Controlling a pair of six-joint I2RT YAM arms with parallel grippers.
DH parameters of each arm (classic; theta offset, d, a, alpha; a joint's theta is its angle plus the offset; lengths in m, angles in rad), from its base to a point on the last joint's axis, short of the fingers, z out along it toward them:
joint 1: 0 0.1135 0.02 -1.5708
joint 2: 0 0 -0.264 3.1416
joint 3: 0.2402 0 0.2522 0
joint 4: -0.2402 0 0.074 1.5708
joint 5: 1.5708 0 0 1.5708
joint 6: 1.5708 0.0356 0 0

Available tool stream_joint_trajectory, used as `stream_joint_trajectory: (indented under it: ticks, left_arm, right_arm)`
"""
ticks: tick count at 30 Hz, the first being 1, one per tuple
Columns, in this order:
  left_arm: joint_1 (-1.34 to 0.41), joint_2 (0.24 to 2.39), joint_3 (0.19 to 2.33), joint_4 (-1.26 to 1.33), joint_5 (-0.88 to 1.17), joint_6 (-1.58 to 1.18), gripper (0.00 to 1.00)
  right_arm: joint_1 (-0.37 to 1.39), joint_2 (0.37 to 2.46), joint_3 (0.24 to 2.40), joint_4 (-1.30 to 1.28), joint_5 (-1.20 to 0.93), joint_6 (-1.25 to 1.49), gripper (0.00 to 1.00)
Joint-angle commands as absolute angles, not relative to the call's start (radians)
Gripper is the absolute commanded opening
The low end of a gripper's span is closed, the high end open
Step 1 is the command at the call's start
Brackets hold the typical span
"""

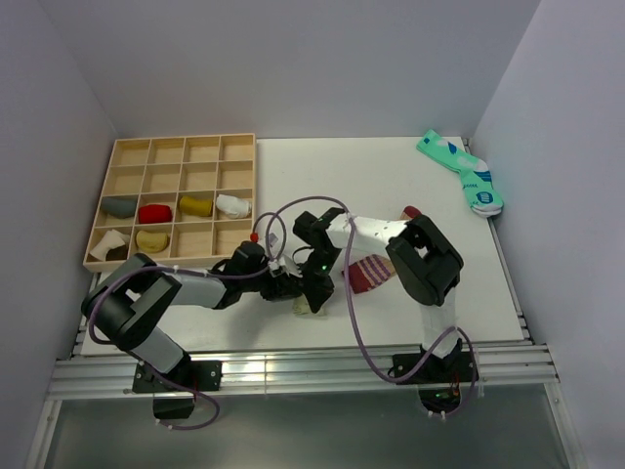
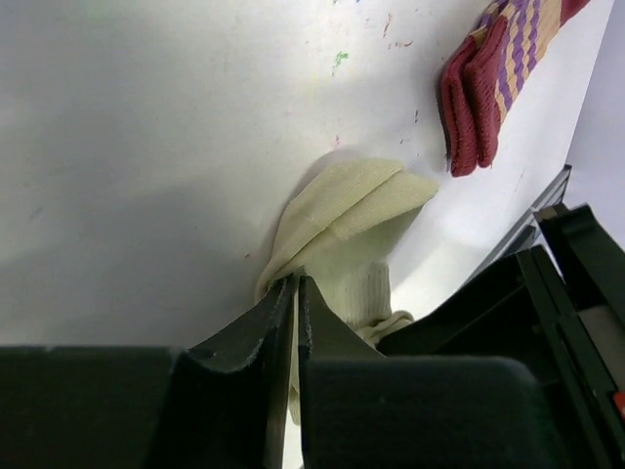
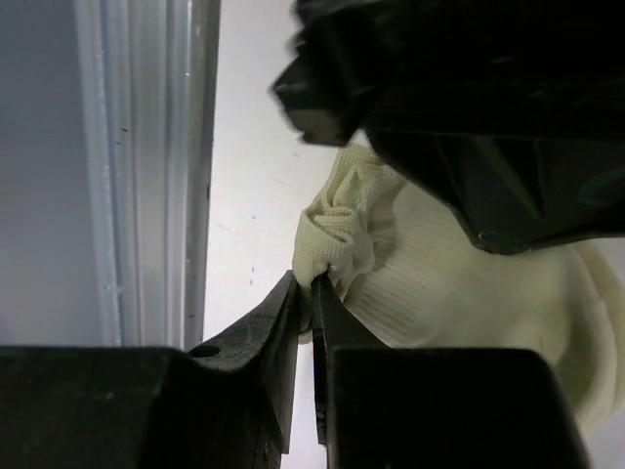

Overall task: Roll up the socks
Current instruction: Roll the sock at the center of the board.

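Observation:
The pale olive-green sock (image 1: pixel 310 306) lies bunched near the table's front edge, between both grippers. In the left wrist view this pale sock (image 2: pixel 352 210) is folded over, and my left gripper (image 2: pixel 296 285) is shut on a thin layer of its edge. My right gripper (image 3: pixel 314 281) is shut on a crumpled fold of the same pale sock (image 3: pixel 439 283), with the left gripper's black body just above it. The tan sock with maroon toe and striped cuff (image 1: pixel 371 275) lies flat just right of the grippers, its cuff (image 2: pixel 474 93) free of both.
A wooden compartment tray (image 1: pixel 176 147) at the back left holds several rolled socks. A teal pair of socks (image 1: pixel 461 172) lies at the back right. The table's metal front rail (image 3: pixel 146 166) runs close beside the pale sock.

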State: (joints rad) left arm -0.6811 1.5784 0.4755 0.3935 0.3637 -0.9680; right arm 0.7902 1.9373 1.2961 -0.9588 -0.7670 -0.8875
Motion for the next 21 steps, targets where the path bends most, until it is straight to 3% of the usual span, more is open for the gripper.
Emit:
stream_joint_trajectory:
  ticks: [1,7,9,21]
  left_arm:
    - [-0.703,1.568,0.440,0.457,0.287,-0.900,0.12]
    - [-0.706,1.556,0.344,0.626,0.290,-0.940,0.13]
    - [-0.710,1.536,0.310,0.681,0.281,-0.943,0.19]
    - [-0.788,1.451,0.261,0.767,0.180,-0.850,0.34]
  right_arm:
    - [0.758,1.974,1.365,-1.071,-0.851,-0.899,0.13]
    - [0.712,2.040,1.397,-1.054,-0.850,-0.816,0.13]
    - [0.707,2.052,1.394,-1.042,-0.836,-0.798,0.13]
    - [0.703,2.117,1.443,-1.085,-0.812,-0.759,0.13]
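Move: The middle of the cream sock lies about 3 cm to the right of my left hand and 2 cm back, barely a centimetre lower. From my right hand, which already pinches the sock's near end, it is some 3 cm forward, 2 cm left and 2 cm below. The striped sock lies about 22 cm right and 9 cm ahead of my left hand; the white roll in the box about 15 cm left and 20 cm ahead. I keep my right fingers shut on the cream sock's bunched near end and carry it about 1.5 cm forward and nearly as far down, tilting that wrist some 15 degrees. Meanwhile my left hand, after a short hold, opens its fingers to about a third at the sock's folded edge, rolling about 10 degrees and easing roughly a centimetre back and to the left, slightly up. ##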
